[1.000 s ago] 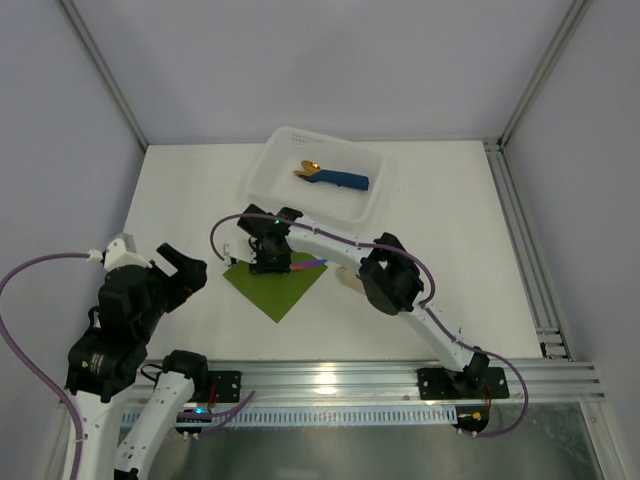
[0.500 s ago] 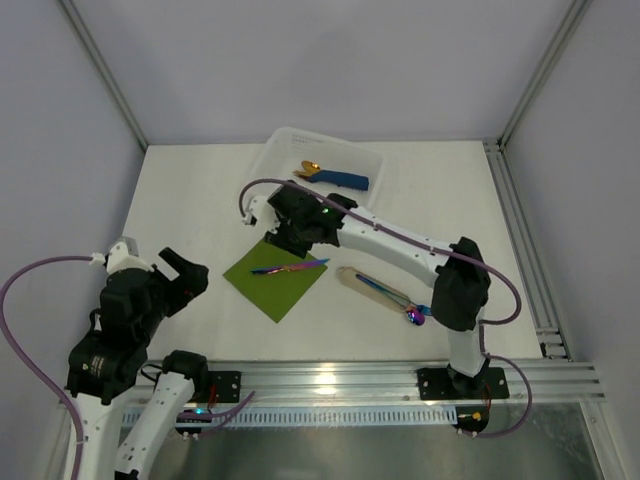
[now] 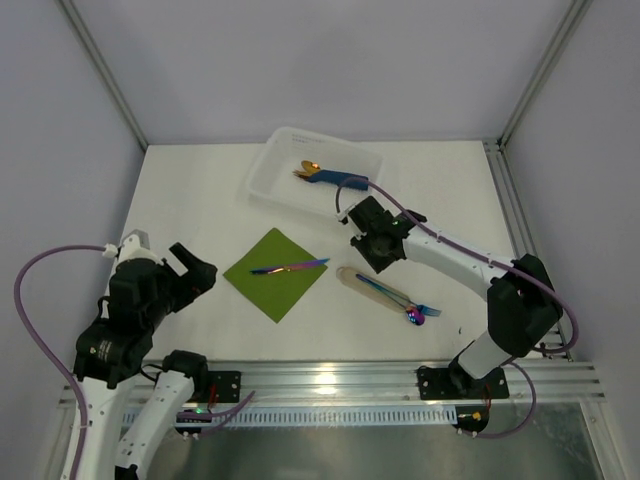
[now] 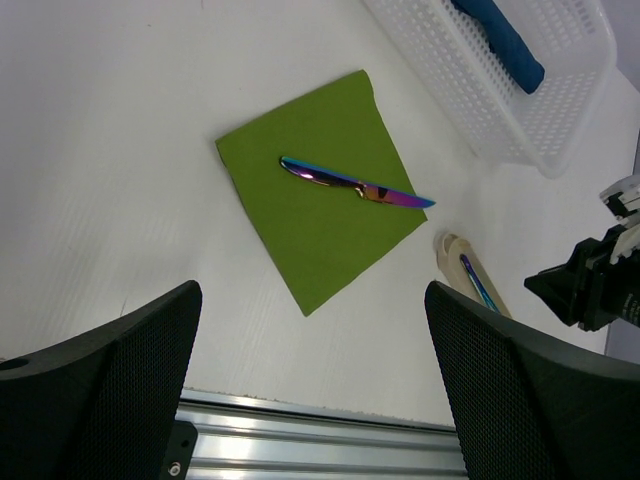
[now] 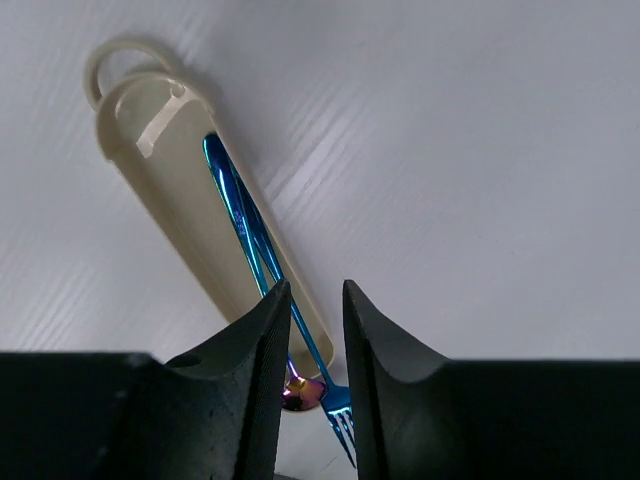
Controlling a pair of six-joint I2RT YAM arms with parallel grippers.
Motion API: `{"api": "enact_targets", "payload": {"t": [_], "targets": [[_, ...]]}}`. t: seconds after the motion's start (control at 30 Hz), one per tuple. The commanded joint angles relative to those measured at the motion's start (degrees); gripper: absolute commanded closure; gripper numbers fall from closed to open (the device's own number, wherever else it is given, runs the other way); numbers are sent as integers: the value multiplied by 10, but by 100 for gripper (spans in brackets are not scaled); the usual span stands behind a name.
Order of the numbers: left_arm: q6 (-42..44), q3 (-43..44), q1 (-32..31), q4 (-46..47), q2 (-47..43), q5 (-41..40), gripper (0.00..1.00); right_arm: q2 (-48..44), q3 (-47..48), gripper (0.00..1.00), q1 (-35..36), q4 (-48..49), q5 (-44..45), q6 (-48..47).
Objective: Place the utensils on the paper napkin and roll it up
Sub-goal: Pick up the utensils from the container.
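The olive-green paper napkin (image 3: pixel 268 283) (image 4: pixel 300 250) lies flat like a diamond on the white table. One iridescent knife (image 3: pixel 290 267) (image 4: pixel 355 187) rests across it. The other utensils, a fork (image 3: pixel 425 309) (image 5: pixel 340 425) and a spoon (image 3: pixel 412 318) (image 5: pixel 298 392), lie on the beige oblong piece (image 3: pixel 360 280) (image 5: pixel 170 200). My right gripper (image 3: pixel 378 250) (image 5: pixel 314 290) hovers over that piece, its jaws a narrow gap apart with nothing between them. My left gripper (image 3: pixel 188 275) (image 4: pixel 312 290) stands wide open and empty, left of the napkin.
A white mesh basket (image 3: pixel 270 170) (image 4: pixel 540 130) at the back holds a blue rolled napkin (image 3: pixel 345 181) (image 4: pixel 500 40) with gold cutlery (image 3: pixel 308 170). An aluminium rail (image 3: pixel 330 380) runs along the table's near edge.
My right gripper left the knife on the napkin, rose and swung right to the beige piece, its jaws narrowing. The left arm shifted slightly, still open.
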Motion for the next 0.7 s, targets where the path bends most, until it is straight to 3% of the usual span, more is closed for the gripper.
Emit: {"api": "enact_targets", "payload": {"t": [0.0, 0.67], "targets": [[15, 1, -1, 32, 5, 15, 6, 0, -19, 69, -7, 6, -20, 6], [20, -3, -1, 46, 29, 21, 6, 21, -67, 72, -1, -19, -72, 5]]}}
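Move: The fork and spoon lie together in the tan container, slanting back and to the right. Their middle is some 3 cm back, 3 cm right and 7 cm below my right hand. The container's middle is about 2 cm back and 2 cm left; the knife on the green napkin is 19 cm left and 3 cm ahead, both about 7 cm below. From my left hand the fork and spoon are roughly 36 cm right, 8 cm ahead and 22 cm below. I lower my right hand about 5 cm while drawing it back some 4 cm, drifting a little right, down towards the handles of the fork and spoon in the container. The first bit goes quickly, then I ease in, tipping the fingers about 10 degrees nearer to straight down and keeping them partly open, not yet gripping. ##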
